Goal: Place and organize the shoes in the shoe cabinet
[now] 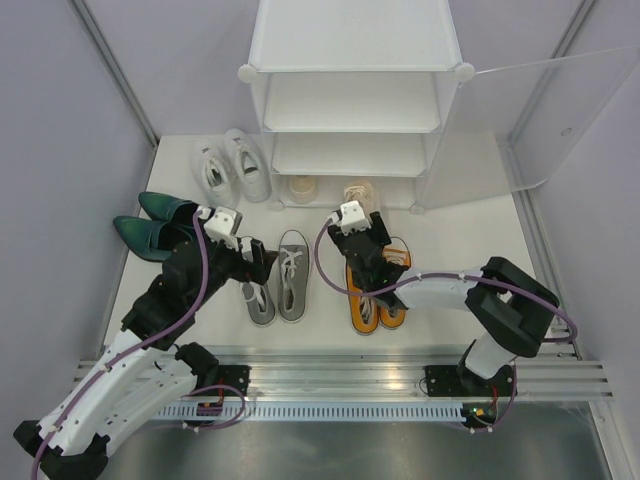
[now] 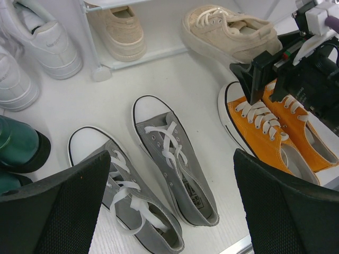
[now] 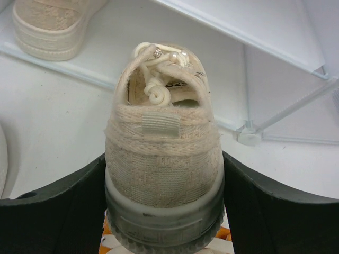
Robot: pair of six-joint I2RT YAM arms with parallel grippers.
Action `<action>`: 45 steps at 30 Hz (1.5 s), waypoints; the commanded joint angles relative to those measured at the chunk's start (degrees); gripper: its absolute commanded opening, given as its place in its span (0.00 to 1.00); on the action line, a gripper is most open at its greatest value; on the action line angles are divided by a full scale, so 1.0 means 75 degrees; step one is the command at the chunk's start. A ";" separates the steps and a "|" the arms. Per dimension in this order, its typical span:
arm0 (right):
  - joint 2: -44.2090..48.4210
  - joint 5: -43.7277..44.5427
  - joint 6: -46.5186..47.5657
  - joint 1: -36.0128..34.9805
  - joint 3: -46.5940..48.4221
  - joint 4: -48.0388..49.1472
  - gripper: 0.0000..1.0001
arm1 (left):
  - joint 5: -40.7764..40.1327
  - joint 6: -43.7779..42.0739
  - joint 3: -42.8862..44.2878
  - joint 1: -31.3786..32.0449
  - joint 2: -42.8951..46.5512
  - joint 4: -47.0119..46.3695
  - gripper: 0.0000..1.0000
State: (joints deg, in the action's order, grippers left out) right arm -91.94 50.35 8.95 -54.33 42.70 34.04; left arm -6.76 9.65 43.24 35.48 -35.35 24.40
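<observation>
My right gripper [image 3: 164, 206] is shut on the heel of a cream shoe [image 3: 164, 159], its fingers pressed against both sides of the sole. The shoe's toe points at the shoe cabinet [image 1: 355, 60], just in front of the bottom shelf. The other cream shoe [image 3: 53, 21] stands on that bottom shelf at the left. My left gripper [image 2: 172, 206] hangs open above the grey lace-ups [image 2: 175, 164], holding nothing. The orange pair [image 2: 270, 132] lies under the right arm. White sneakers [image 1: 232, 165] and dark green shoes [image 1: 150, 225] sit at the left.
The cabinet's frosted door [image 1: 540, 110] stands open to the right. A round corner connector [image 3: 248, 135] and thin post lie just right of the held shoe. Grey walls close in both sides, and a metal rail [image 1: 340, 375] runs along the near edge.
</observation>
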 commanded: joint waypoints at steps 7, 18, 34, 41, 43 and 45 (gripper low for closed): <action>-0.0666 -0.0690 -0.1884 0.0692 0.0505 0.1273 0.01 | 0.0246 -0.0279 0.0316 0.0062 0.0097 0.0063 1.00; -0.2153 -0.0701 -0.2598 0.0833 0.1935 0.0724 0.04 | 0.0281 -0.0279 0.0316 0.0097 0.0155 0.0051 0.99; -0.3385 -0.2048 -0.3701 0.1372 0.3529 -0.0613 0.53 | 0.0304 -0.0279 0.0339 0.0109 0.0144 0.0063 1.00; -0.3737 -0.2388 -0.3807 0.1525 0.3951 -0.0964 0.66 | 0.0339 -0.0291 0.0328 0.0109 0.0073 0.0063 1.00; -0.3796 -0.2436 -0.3795 0.1548 0.4022 -0.1000 0.71 | 0.0328 -0.0302 0.0328 0.0109 0.0050 0.0074 1.00; -0.3819 -0.2506 -0.3795 0.1560 0.4022 -0.1035 0.75 | 0.0328 -0.0302 0.0328 0.0109 0.0038 0.0063 1.00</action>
State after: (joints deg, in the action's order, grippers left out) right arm -119.70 35.90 -17.85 -42.72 70.13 24.69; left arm -5.39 9.52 43.46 35.88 -34.74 24.43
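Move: I hold the beige shoe by its heel in my right hand, toe towards the cabinet. The free bottom-shelf spot for it lies about 20 cm ahead, 6 left and 9 below; the first beige shoe is some 22 ahead, 14 left. Of the orange shoes, the left one lies 11 back and 2 left, the right one 11 back and 5 right, both 12 below. From my left hand the spot is roughly 32 ahead, 15 right, 20 below. Keeping the heel pinched, I push the shoe toe-first into the bottom shelf with my right arm: a short dip first, then about 12 cm forward in all, sinking some 8 cm and drifting about 6 cm left towards the first beige shoe. On the way I roll my wrist roughly 20 degrees, left side up, to level the shoe, and tip my fingers down a little near the end. ##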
